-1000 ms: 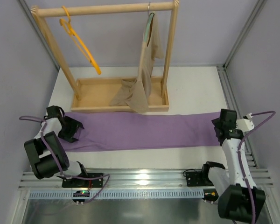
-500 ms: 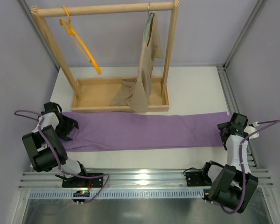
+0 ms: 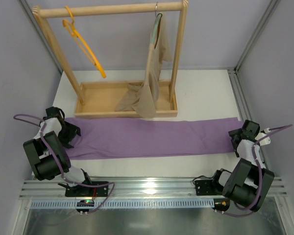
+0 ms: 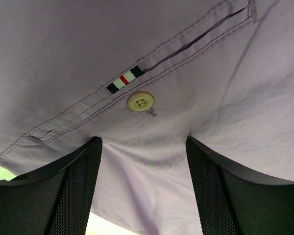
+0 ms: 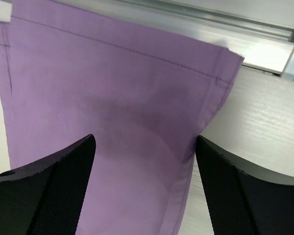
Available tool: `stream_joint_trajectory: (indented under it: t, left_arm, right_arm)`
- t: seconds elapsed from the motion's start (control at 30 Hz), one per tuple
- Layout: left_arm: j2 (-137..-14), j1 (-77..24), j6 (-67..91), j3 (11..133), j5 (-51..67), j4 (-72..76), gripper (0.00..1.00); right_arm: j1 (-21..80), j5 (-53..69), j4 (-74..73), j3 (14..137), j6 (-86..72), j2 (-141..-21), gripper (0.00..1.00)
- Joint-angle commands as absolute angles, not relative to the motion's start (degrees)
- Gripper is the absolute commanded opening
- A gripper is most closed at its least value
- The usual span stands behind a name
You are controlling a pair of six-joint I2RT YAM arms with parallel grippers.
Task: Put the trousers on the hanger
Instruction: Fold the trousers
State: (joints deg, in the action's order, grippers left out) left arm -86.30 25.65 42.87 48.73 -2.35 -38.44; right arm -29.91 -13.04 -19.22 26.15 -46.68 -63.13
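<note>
The lilac trousers (image 3: 152,137) lie flat across the table in front of the rack. Their waist end is at the left, where a back pocket and a pale button (image 4: 140,101) show. Their leg hem (image 5: 220,73) is at the right. My left gripper (image 3: 70,134) (image 4: 142,142) stands open, its fingers astride the waist fabric and pressing into it. My right gripper (image 3: 236,136) (image 5: 144,139) is open wide over the hem corner. The orange hanger (image 3: 85,49) hangs bare from the left of the rack's top bar.
The wooden rack (image 3: 112,10) stands at the back on a tray base (image 3: 103,100). A beige garment (image 3: 154,78) on a grey-green hanger hangs at its right and drapes into the tray. Aluminium rails run along the right side (image 3: 245,98) and the front edge (image 3: 147,188).
Both grippers have slid outward along the trousers to their ends, left one leftward, right one rightward. The trousers have stayed flat, and little has moved in the last half second.
</note>
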Motion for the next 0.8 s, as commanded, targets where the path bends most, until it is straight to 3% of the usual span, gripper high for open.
stream_joint_trajectory:
  t: [0.0, 0.07, 0.27, 0.33, 0.4, 0.57, 0.77]
  left_arm:
    - [-86.66, 26.28, 41.75, 49.13, -5.27, -38.58, 0.7]
    - [-86.57, 26.28, 41.75, 49.13, -5.27, -38.58, 0.7]
    - [-86.66, 26.28, 41.75, 49.13, -4.57, -38.32, 0.7]
    - [-85.96, 26.19, 41.31, 49.31, -4.05, -38.06, 0.68]
    - [-84.73, 24.44, 40.87, 49.48, -3.96, -37.44, 0.68]
    - [-81.66, 18.12, 41.04, 51.68, -3.25, -38.93, 0.68]
    - [-74.98, 17.31, 42.1, 55.54, -5.71, -39.72, 0.71]
  right_arm:
    - [-30.32, -10.81, -15.74, 26.54, -45.44, -66.61, 0.84]
    - [-30.32, -9.5, -14.25, 26.54, -44.74, -66.88, 0.77]
    - [-30.32, -12.39, -13.1, 26.19, -43.69, -66.53, 0.28]
    - [-30.32, -13.7, -13.44, 27.24, -42.9, -66.97, 0.2]
    - [-30.41, -14.94, -13.71, 28.82, -42.1, -67.24, 0.05]
    - [-30.41, -22.22, -19.77, 34.01, -39.65, -67.24, 0.04]
    - [-28.58, -26.89, -25.13, 39.19, -33.5, -64.6, 0.04]
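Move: From the right hand, open low over the hem end of the trousers, their near edge lies about 2 cm back and level sideways, 1 cm below; the hem's near corner is some 5 cm right and 2 cm back. The metal rail stands about 12 cm to the right, level fore and aft; the wooden tray's near right corner 12 cm ahead and 25 cm left. From the left hand, that near edge is some 70 cm right and 5 cm back. Right fingers pinch the near edge, then pull up and right some 5 cm; left hand rises forward-right, open. ##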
